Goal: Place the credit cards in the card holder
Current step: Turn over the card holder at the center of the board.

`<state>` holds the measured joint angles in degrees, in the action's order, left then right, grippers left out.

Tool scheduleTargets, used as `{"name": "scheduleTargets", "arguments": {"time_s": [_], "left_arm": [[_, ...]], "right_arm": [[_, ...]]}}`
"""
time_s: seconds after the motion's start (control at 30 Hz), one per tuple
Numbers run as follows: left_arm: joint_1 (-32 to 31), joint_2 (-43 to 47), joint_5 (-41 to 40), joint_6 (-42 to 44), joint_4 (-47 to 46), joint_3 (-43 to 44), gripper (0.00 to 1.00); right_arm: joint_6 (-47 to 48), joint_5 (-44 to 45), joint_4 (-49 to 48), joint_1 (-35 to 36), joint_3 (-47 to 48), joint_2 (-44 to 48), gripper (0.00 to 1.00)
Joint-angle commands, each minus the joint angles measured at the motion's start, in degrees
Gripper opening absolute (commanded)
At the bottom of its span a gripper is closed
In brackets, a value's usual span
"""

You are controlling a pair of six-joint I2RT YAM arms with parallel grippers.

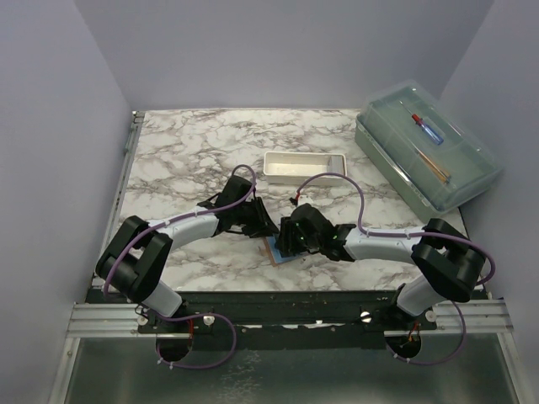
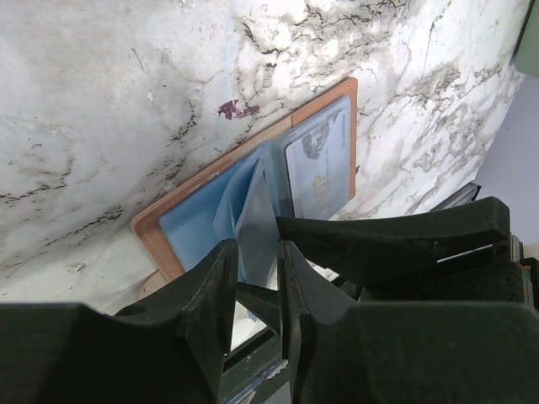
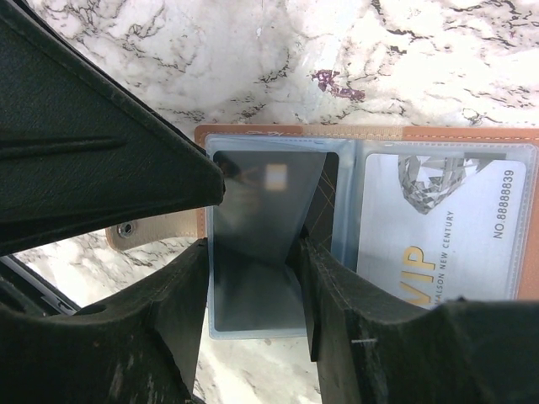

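Observation:
The card holder (image 1: 276,252) lies open on the marble between the two arms, with a tan rim (image 2: 148,234) and a blue inside. One whitish credit card (image 3: 446,227) sits flat in its right pocket (image 2: 320,164). My right gripper (image 3: 253,269) is part open around a second credit card (image 3: 253,210). That card is tilted, with its far end in the left pocket. In the left wrist view it (image 2: 257,220) stands in the gap of my left gripper (image 2: 257,269), whose jaws are apart. I cannot tell whether they touch it.
A white rectangular tray (image 1: 303,165) sits behind the grippers at the middle of the table. A large clear lidded box (image 1: 425,151) with small items inside stands at the back right. Both arms (image 1: 202,223) (image 1: 379,244) crowd in over the holder.

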<state>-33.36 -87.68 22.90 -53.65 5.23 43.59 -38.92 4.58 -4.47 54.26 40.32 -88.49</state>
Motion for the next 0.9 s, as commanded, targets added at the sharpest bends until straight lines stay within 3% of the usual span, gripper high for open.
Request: {"name": "scheduleTargets", "arguments": {"time_s": [0.0,0.23,0.37,0.87], "left_arm": [[0.0,0.4,0.6,-0.7,-2.2,0.0,0.3],[-0.2,-0.5,1.6,-0.7,-2.7,0.9,0.3],[-0.4,-1.0,1.7,-0.8,-3.2,1.3,0.3],[-1.5,-2.9,2.6,-0.4,-3.0,3.7,0.31]], "right_arm": [[0.7,-1.2,2.0,-0.1,0.2,-0.8,0.52],[0.9,0.1,6.1,-0.1,1.9,0.0,0.7],[1.0,1.0,8.7,-0.1,2.7,0.8,0.76],[4.8,3.4,16.9,0.0,5.7,3.8,0.8]]}}
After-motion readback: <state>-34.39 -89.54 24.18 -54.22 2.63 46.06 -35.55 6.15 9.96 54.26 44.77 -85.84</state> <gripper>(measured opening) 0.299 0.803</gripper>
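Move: The dark card in the holder's left pocket sits right between the right hand's fingertips, arched up, its middle about 1 cm below the hand point. From this hand the white VIP card is some 6 cm to the right and 2 cm ahead, and the strap with its snap 4 cm to the left and 1 cm back. From the left hand, the dark card's middle is roughly 1 cm right, level ahead, and 3 cm below. The left pocket with its dark card, squeezed into an arch between the right hand's fingers, is let go: that hand opens from about half to mostly open, then draws some 2 cm to its right and slightly back and up, tilting nearly 10 degrees. The left hand, fingers partly open and unchanged, eases about 2 cm right and rises 1 cm, still over the holder. ##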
